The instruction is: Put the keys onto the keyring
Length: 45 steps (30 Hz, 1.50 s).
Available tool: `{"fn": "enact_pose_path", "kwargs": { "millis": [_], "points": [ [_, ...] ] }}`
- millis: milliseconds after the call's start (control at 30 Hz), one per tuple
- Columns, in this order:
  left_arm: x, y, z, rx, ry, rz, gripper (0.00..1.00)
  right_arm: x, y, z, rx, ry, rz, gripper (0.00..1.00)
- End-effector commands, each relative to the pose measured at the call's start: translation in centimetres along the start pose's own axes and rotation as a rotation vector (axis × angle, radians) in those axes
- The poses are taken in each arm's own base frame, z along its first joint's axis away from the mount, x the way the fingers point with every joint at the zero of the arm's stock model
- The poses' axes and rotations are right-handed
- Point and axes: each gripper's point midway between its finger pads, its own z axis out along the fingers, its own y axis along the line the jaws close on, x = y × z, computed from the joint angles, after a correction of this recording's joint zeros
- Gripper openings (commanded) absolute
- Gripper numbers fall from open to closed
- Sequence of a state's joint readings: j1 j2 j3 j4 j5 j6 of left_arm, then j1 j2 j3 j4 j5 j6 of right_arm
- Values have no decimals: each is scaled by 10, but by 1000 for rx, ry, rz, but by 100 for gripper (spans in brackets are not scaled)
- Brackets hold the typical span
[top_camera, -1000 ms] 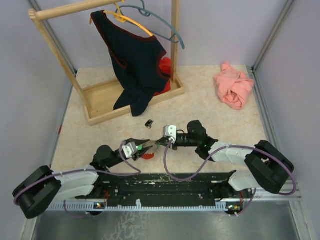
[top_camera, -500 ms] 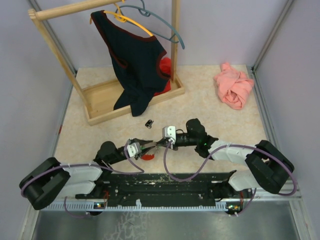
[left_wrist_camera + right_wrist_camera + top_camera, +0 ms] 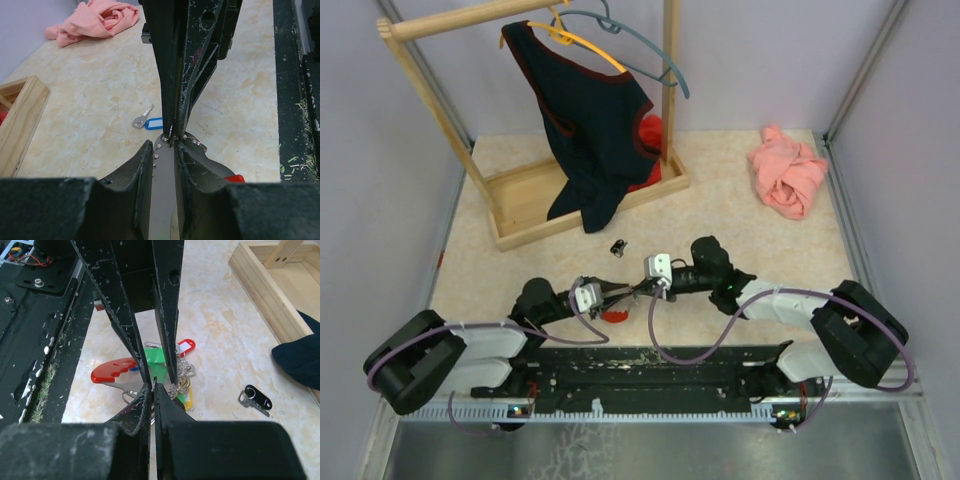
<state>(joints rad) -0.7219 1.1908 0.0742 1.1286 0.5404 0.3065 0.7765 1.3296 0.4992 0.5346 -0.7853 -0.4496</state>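
My right gripper (image 3: pixel 152 385) is shut on a thin silvery keyring (image 3: pixel 171 138), held just above the table's middle. My left gripper (image 3: pixel 162 147) faces it tip to tip (image 3: pixel 620 292), jaws a narrow gap apart on either side of the right gripper's tips, gripping nothing I can see. Under both lie a bunch of keys with green (image 3: pixel 156 358), red (image 3: pixel 186 346) and yellow (image 3: pixel 188 401) tags. A red-handled metal piece (image 3: pixel 107 374) lies beside them. A key with a blue tag (image 3: pixel 148 121) lies apart on the table.
A black-headed key (image 3: pixel 255 397) lies alone further back (image 3: pixel 618 246). A wooden rack (image 3: pixel 535 200) with a dark garment (image 3: pixel 590 120) on a hanger stands back left. Pink cloth (image 3: pixel 788 172) lies back right. The black base rail (image 3: pixel 650 365) runs along the near edge.
My left gripper's jaws have narrowed and its arm has shifted slightly toward the right gripper. The right gripper has stayed shut in place.
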Motion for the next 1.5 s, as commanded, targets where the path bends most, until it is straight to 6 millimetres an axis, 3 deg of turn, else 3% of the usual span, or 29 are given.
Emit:
{"fn": "enact_pose_path", "kwargs": {
  "millis": [0, 200, 400, 500, 900, 1267, 1467],
  "points": [
    [-16, -1, 8, 48, -53, 11, 29, -28, -12, 3, -17, -60, -79, 0],
    [-11, -2, 11, 62, -40, 1, 21, -31, -12, 4, -28, -63, -85, 0],
    [-12, 0, 11, 56, -45, 5, 1, -28, -13, 4, -26, -44, -75, 0],
    [-11, 1, 9, 42, -40, 13, 1, -25, -17, -1, 19, -15, -69, 1],
    [-2, 1, 6, 32, -13, 29, 1, -18, -35, -38, 274, 81, -34, 28],
    [0, 14, 4, -48, 5, 10, 1, 0, -38, -46, 368, 152, 178, 35],
    [3, 18, 7, -59, 40, -15, 1, 6, -42, -52, 405, 199, 198, 37]
  ]
}}
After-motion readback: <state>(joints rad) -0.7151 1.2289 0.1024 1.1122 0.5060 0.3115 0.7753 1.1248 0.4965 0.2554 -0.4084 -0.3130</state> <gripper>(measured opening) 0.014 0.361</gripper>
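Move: The keyring is already pinched in the right hand's closed fingertips and sits between the left hand's parted tips, about 1 cm to that hand's right and level with it. Counted from the left hand, the red-handled tool hangs some 6 cm back, 5 cm left and 5 cm down. On the table some 9 cm below, the black-tag key lies about 9 cm ahead and 5 cm left, the blue-tag key about 2 cm ahead and 8 cm right. The keyring changes hands: the left fingers shut on it while that hand stays almost in place, and only then do the right fingers let go, opening to about a third. The right hand backs off the ring some 4 cm to the right and 3 cm forward, arching up about 3 cm and down again while turning roughly 25 degrees clockwise; the left keeps its pinch and eases about 1 cm forward. ##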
